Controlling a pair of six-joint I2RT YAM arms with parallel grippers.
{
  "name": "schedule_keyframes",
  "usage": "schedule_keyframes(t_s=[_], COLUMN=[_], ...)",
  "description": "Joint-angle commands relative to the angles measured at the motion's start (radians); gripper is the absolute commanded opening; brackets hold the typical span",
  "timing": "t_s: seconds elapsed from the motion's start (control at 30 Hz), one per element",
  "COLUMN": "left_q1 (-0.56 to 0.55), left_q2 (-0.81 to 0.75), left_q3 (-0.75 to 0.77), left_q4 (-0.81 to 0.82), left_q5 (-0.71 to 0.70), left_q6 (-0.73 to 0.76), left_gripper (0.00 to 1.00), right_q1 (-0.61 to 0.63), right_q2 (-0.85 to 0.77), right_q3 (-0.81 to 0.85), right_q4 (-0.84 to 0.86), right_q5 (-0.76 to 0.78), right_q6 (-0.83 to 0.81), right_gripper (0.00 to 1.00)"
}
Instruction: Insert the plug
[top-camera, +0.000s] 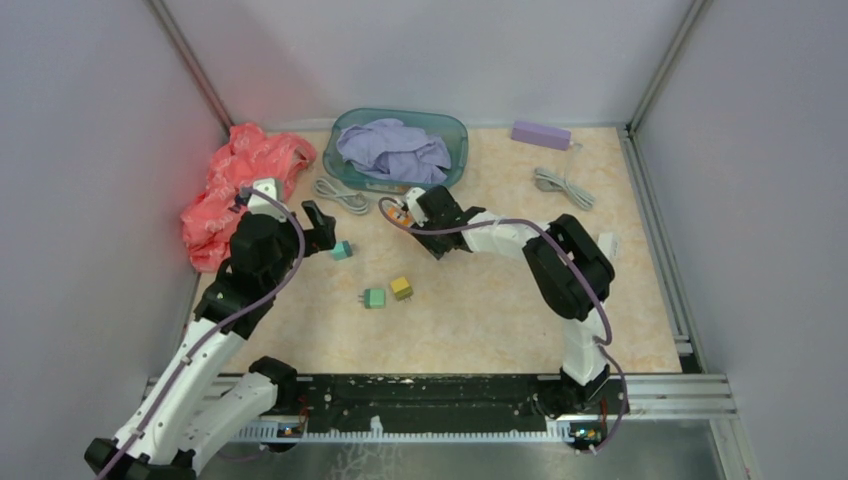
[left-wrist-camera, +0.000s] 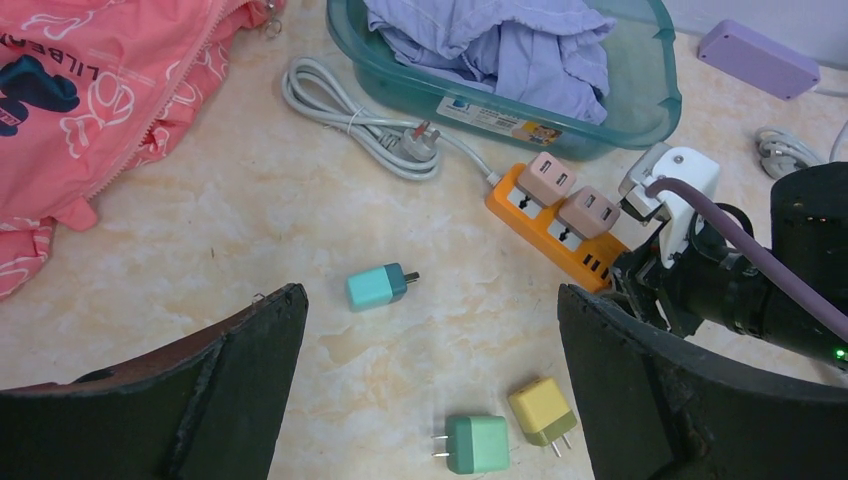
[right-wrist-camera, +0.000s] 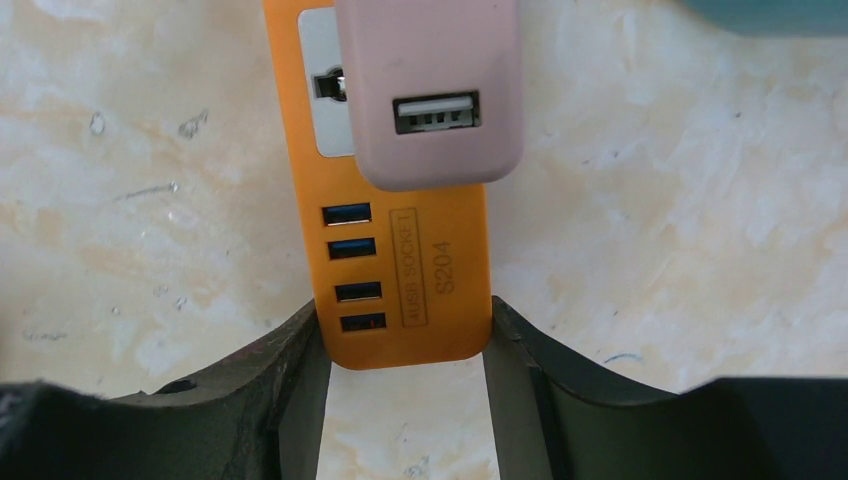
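An orange power strip (right-wrist-camera: 410, 290) lies on the table with two pink plugs (left-wrist-camera: 550, 180) seated in its sockets. My right gripper (right-wrist-camera: 405, 316) is shut on the strip's end by the USB ports, one finger pressed against each side. Three loose plugs lie on the table: a teal one (left-wrist-camera: 377, 287), a green one (left-wrist-camera: 477, 443) and a yellow one (left-wrist-camera: 543, 409). My left gripper (left-wrist-camera: 432, 302) hangs wide open above them, holding nothing. From above, the left gripper (top-camera: 322, 228) is just left of the teal plug (top-camera: 342, 250).
A teal basin (top-camera: 455, 150) holding purple cloth stands at the back. A pink garment (top-camera: 240, 180) lies at the left wall. A white coiled cable (top-camera: 340, 195), a grey cable (top-camera: 562, 185) and a purple box (top-camera: 540, 134) lie nearby. Walls close in three sides.
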Motion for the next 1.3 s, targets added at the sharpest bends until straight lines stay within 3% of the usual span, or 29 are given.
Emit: schedule_keyframes(t_s=[0.0, 0.2, 0.4, 0.7, 0.9, 1.27], left_q1=[0.052, 0.085, 0.084, 0.085, 0.085, 0.085], left_q2=[-0.021, -0.022, -0.046, -0.1, -0.135, -0.16], left_q3=[-0.012, -0.013, -0.016, -0.035, -0.055, -0.073], left_q4=[0.049, 0.052, 0.036, 0.04, 0.04, 0.038], left_q5=[0.078, 0.123, 0.122, 0.133, 0.114, 0.12], left_q6=[-0.006, -0.011, 0.026, 0.097, 0.112, 0.099], left_gripper=[1.0, 1.0, 1.0, 1.0, 1.0, 1.0], right_q1=[-0.012, -0.013, -0.013, -0.035, -0.122, -0.372], right_q2=[0.031, -0.05, -0.196, -0.39, -0.457, -0.462], right_q3=[0.086, 0.077, 0.001, -0.094, -0.135, -0.239], right_q4=[0.069, 0.035, -0.029, -0.212, -0.367, -0.383], right_q5=[0.024, 0.019, 0.039, 0.208, 0.316, 0.27], right_q6=[-0.063, -0.023, 0.056, 0.196, 0.264, 0.323], right_gripper=[0.5, 0.68, 0.78, 0.81, 0.81, 0.78])
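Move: My right fingers still grip the near right end of the orange power strip; its middle lies about 3 cm ahead and 5 cm left, at the same height. The basket is some 20 cm ahead and 10 cm left, the yellow plug 12 cm back and 9 cm left, and the grey cable bundle on the other side about 31 cm right and 8 cm back. From my raised left hand the strip lies about 24 cm right, 10 cm ahead and 23 cm below. I open my right fingers to let go of the power strip's end, easing a last 1.5 cm forward as they part. Then I rise nearly 10 cm clear and swing away to the right over bare table, about 22 cm, drifting 5 cm back and sinking some 4 cm late on towards the grey cable bundle, the hand turning some 40 degrees clockwise. ##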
